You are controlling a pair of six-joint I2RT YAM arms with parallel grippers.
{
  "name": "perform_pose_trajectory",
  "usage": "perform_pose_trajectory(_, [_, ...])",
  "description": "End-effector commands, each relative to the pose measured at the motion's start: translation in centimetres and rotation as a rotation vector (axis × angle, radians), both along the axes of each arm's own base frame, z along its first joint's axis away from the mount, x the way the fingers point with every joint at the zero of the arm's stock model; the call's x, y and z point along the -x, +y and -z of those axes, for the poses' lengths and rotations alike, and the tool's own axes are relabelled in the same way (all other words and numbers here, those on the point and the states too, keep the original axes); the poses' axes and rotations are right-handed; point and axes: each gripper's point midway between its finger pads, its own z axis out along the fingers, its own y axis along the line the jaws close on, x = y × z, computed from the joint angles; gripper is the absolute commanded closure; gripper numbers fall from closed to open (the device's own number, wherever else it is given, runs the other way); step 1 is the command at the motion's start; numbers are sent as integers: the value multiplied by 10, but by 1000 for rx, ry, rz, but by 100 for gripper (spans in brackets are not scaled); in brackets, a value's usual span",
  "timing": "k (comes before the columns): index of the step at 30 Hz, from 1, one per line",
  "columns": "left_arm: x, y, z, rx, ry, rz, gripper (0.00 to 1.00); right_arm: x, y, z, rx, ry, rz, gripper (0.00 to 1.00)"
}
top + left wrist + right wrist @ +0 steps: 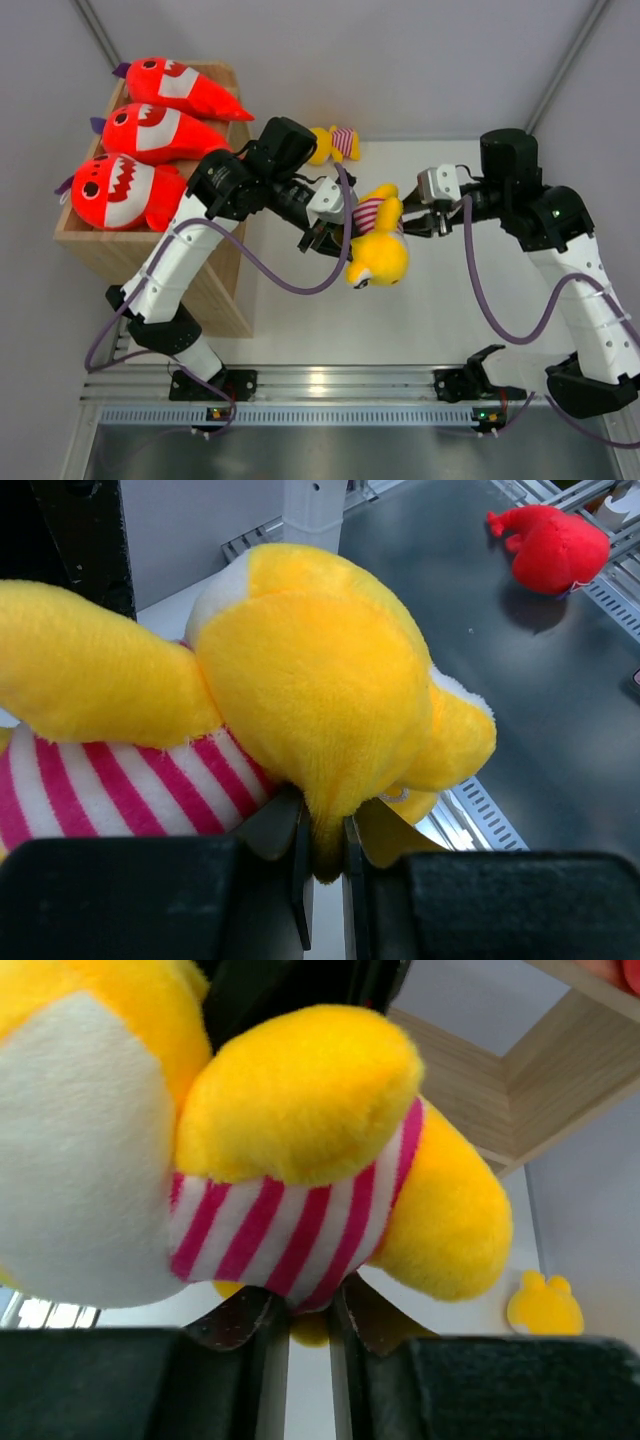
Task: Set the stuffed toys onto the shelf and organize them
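Three red sharks (185, 88) (160, 132) (120, 190) lie side by side on the top of the wooden shelf (215, 280) at the left. A yellow stuffed toy (378, 250) with a red-white striped middle hangs above the table between both arms. My left gripper (325, 238) (322, 850) is shut on a fold of its yellow plush (310, 690). From the other side my right gripper (410, 220) (308, 1320) pinches its striped part (290, 1230). A second yellow striped toy (335, 143) (545, 1300) lies on the table at the back, near the shelf.
The white table (440, 310) runs from the shelf to the right wall. The shelf's wooden underside and side (520, 1090) rise beyond the held toy. A red plush-looking object (550, 545) lies on a dark grey surface in the left wrist view.
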Motion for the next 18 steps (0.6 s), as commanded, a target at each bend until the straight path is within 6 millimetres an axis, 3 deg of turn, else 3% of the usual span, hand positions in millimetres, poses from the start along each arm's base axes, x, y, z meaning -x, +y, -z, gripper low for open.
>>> perform_pose_trajectory(1, [5,0,-14,65,-49,33,100,25,3,-28,-82,-88,-94,89])
perform_pose_trajectory(2, [4,0,-13,62,-54,28,100,29,2,-26,-90,-40,-79,100])
perform_pose_trajectory(4, [1,2,-12,53,-72,9,100,24,4,-33,-130,-80,-54,100])
perform_pose_trajectory(5, [0,2,-12,50,-81,2,100,27,1,-28,-136,-36,-29,100])
perform_pose_trajectory(7, [-2,5,-12,45,-106,-20,100,13,1,-39,-189,-74,56,100])
perform_pose_trajectory(8, [-2,6,-13,46,-118,-25,98,11,0,-34,-200,-17,97,100])
perform_pose_trajectory(11, [-5,11,-16,48,-162,-55,64,-2,0,-32,-217,44,177,100])
perform_pose_trajectory(12, [-6,12,-17,46,-174,-64,33,-7,1,-31,-216,67,202,100])
perform_pose_trajectory(13, [-9,14,-18,42,-202,-87,20,-14,0,-30,-215,84,240,100])
perform_pose_trajectory(15, [-11,18,-20,42,-231,-108,13,-26,1,-23,-210,137,288,100])
perform_pose_trajectory(16, [-14,21,-21,38,-259,-133,1,-32,0,-20,-211,165,326,100])
perform_pose_trajectory(18, [-17,26,-23,34,-293,-160,2,-46,0,-13,-204,217,376,100])
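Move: The yellow striped toy hangs between the two hands. Its middle is about 5 cm to the right of the left hand, which pinches it behind the head, and 2 cm ahead; from the right hand, whose fingers are closing at its striped shirt, it is some 3 cm left and 3 cm back. The other yellow toy lies roughly 35 cm ahead of the right hand, 10 cm left and far below; the nearest red toy on the shelf is about 38 cm left of the left hand and 10 cm ahead. The right fingers finish shutting on the striped shirt and keep the pinch; only then does the left hand open wide, letting go behind the head, and ease about 2 cm left and forward. The right hand first dips back about 1 cm, then carries the toy some 3–4 cm forward, turning about 15 degrees clockwise with its fingertips lifting slightly. ##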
